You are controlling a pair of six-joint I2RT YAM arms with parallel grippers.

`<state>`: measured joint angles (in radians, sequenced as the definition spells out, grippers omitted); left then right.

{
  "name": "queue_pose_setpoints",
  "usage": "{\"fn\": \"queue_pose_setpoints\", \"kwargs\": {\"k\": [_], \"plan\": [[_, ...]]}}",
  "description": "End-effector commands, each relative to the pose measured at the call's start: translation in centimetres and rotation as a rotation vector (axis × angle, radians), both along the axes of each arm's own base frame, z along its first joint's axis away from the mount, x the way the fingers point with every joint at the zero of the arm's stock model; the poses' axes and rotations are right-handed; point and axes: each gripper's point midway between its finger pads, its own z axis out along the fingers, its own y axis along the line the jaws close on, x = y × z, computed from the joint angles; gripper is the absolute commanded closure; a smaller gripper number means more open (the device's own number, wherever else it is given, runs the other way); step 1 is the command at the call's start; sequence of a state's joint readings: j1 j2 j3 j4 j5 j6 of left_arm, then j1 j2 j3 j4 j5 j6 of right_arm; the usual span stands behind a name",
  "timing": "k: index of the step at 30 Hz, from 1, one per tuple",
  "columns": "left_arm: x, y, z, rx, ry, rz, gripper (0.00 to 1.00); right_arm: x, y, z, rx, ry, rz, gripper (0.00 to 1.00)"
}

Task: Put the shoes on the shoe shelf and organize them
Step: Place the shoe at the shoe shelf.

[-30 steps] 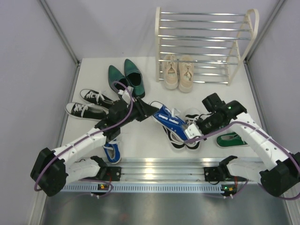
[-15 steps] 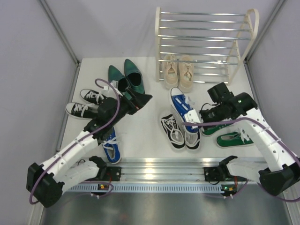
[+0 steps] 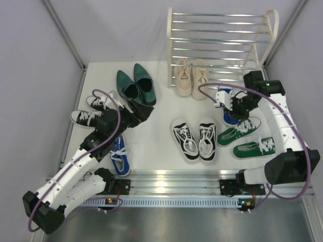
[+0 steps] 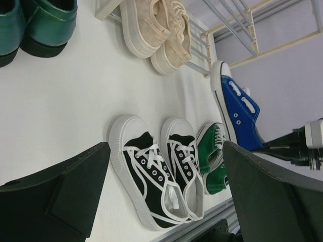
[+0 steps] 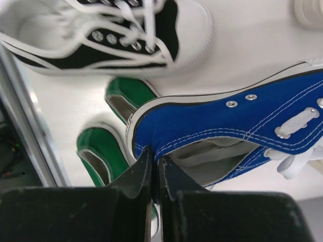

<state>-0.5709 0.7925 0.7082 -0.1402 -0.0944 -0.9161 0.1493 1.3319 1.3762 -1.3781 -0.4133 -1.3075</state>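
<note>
My right gripper (image 3: 236, 104) is shut on the heel collar of a blue sneaker (image 3: 229, 117), held off the table in front of the shoe shelf (image 3: 217, 45). The right wrist view shows both fingers pinching the blue sneaker (image 5: 237, 126) at its rim, gripper (image 5: 154, 166). My left gripper (image 3: 143, 112) stands open and empty near the dark green dress shoes (image 3: 136, 86). Between its fingers (image 4: 65, 196) lies a black-and-white pair (image 4: 161, 176). A beige pair (image 3: 192, 78) sits at the shelf's foot. The other blue sneaker (image 3: 119, 154) lies at the left.
A green sneaker pair (image 3: 245, 137) lies under the right arm. A second black-and-white pair (image 3: 93, 117) lies at the far left. A metal rail (image 3: 171, 179) runs along the near edge. Grey walls close in both sides.
The left gripper let go of the blue sneaker, opened wide and drew back to the left. The right arm carried that sneaker from the middle to the right, toward the shelf.
</note>
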Motion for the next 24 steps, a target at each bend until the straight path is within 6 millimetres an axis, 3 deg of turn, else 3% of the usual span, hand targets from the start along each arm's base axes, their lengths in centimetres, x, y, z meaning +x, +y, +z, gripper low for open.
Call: {"fn": "queue_pose_setpoints", "kwargs": {"k": [1, 6, 9, 17, 19, 24], "plan": [[-0.2, 0.6, -0.4, 0.025, -0.010, 0.009, 0.02, 3.8, -2.7, 2.5, -0.045, -0.138, -0.007, 1.00], [-0.3, 0.5, -0.9, 0.032, -0.005, 0.003, 0.02, 8.2, -4.9, 1.5, -0.105, -0.168, -0.026, 1.00], [-0.2, 0.5, -1.0, 0.036, -0.002, 0.004, 0.02, 12.4, -7.1, 1.2, -0.145, -0.236, -0.094, 1.00], [-0.2, 0.6, -1.4, 0.046, 0.005, 0.005, 0.02, 21.4, -8.3, 0.1, -0.145, -0.350, -0.181, 1.00], [-0.2, 0.7, -1.5, 0.049, 0.007, 0.008, 0.02, 23.1, -8.3, 0.5, -0.135, -0.377, -0.210, 1.00], [-0.2, 0.7, -1.9, 0.052, 0.018, 0.010, 0.02, 27.1, -9.3, -0.7, -0.161, -0.463, -0.264, 1.00]]}}
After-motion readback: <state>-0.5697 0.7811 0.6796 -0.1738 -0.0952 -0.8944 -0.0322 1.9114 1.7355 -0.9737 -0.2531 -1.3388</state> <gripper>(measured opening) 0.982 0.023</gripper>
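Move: The blue shoe is already in my right fingers, held by the heel. Its free spot on the shelf's lowest tier lies some 36 cm ahead of that hand, 6 cm to the right and 10 cm lower. The nearer beige shoe stands about 37 cm ahead and 8 cm left, its mate 37 cm ahead and 18 cm left; the upper green shoe lies 8 cm ahead and 12 cm right. From my left hand, the spot is about 34 cm ahead and 38 cm right. With my right fingers still shut on the heel, I carry the blue shoe quickly forward, about 21 cm, to the open end of the shelf's lowest tier beside the beige pair. I start off diagonally to the right, around 8 cm in all, then run nearly straight ahead while sinking about 5 cm. My wrist turns some 10 degrees clockwise and swings the fingertips a little forward. ##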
